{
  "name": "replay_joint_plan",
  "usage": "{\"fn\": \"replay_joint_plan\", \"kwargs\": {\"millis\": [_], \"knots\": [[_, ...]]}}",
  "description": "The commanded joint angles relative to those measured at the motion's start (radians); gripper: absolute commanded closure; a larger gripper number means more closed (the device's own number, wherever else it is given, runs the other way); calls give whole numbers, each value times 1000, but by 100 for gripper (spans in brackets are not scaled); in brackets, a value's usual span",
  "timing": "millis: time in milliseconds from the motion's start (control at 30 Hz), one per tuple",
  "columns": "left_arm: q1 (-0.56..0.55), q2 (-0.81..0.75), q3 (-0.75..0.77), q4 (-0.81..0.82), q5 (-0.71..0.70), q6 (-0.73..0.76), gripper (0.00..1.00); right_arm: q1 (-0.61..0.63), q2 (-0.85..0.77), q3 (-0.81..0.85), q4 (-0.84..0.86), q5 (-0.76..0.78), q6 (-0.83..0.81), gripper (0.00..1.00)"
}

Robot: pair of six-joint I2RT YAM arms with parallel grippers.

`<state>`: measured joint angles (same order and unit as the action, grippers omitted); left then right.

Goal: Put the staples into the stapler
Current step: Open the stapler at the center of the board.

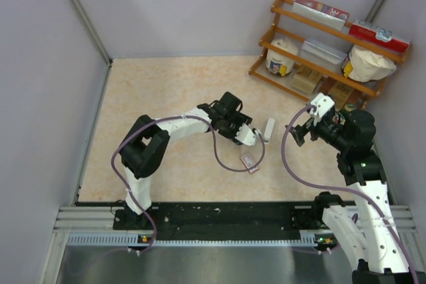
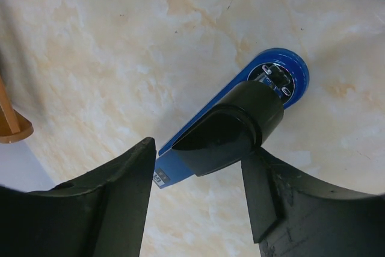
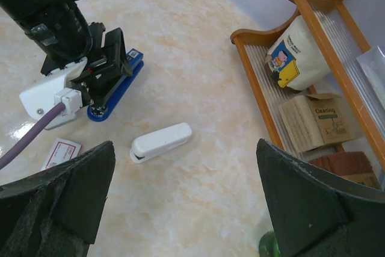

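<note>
The blue stapler with its black top lies flat on the marbled table. My left gripper stands over its rear end, one finger against each side, closing on it. From the right wrist view the stapler pokes out beneath that gripper. In the top view the left gripper covers it. No staples show; a small red-and-white box lies closed just in front of the left gripper, also seen as the box. My right gripper hangs wide open above the table, empty, and the right gripper is right of the staplers.
A white stapler lies between the two grippers, the same white stapler close to the left gripper. A wooden rack with bags and boxes stands at the back right. The left arm's purple cable loops over the table.
</note>
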<state>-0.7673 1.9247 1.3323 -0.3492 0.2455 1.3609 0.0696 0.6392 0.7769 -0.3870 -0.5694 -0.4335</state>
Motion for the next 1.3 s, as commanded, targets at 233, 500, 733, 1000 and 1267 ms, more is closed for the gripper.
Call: {"fn": "replay_joint_plan", "kwargs": {"millis": [233,500,733,1000,1267], "knots": [[-18,20,90,-188,57,69,51,7,5,-7,37,-20,-21,1],[-20,28,99,-238,75,72,55,6,10,-8,37,-20,-22,1],[-20,33,104,-229,6,-15,67,7,11,-10,39,-20,-24,1],[-7,4,47,-159,-129,-216,70,6,13,-11,40,-27,-19,1],[26,-35,-25,-140,-236,-460,73,6,14,-11,43,-43,-7,1]]}}
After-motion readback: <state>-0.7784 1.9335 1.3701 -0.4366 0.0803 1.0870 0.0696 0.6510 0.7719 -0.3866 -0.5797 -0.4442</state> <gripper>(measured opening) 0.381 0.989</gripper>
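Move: Just behind the left fingertips, about 2 cm back, 1 cm right and 2 cm down, is the middle of the blue stapler, its black cap already between the open fingers. The white bar lies some 11 cm to that hand's right, about level with it; the staples box is around 12 cm back and 4 cm right. From the waiting right hand, the stapler is roughly 9 cm ahead, 18 cm left and 22 cm down. Closing on the stapler's black cap, the left fingers go from about two-thirds open to under half, easing back some 2 cm along the stapler meanwhile. With the cap pinched from both sides, the hand then swings forward again and about 2.5 cm left, turning some 20 degrees counter-clockwise, grip effort rising. ##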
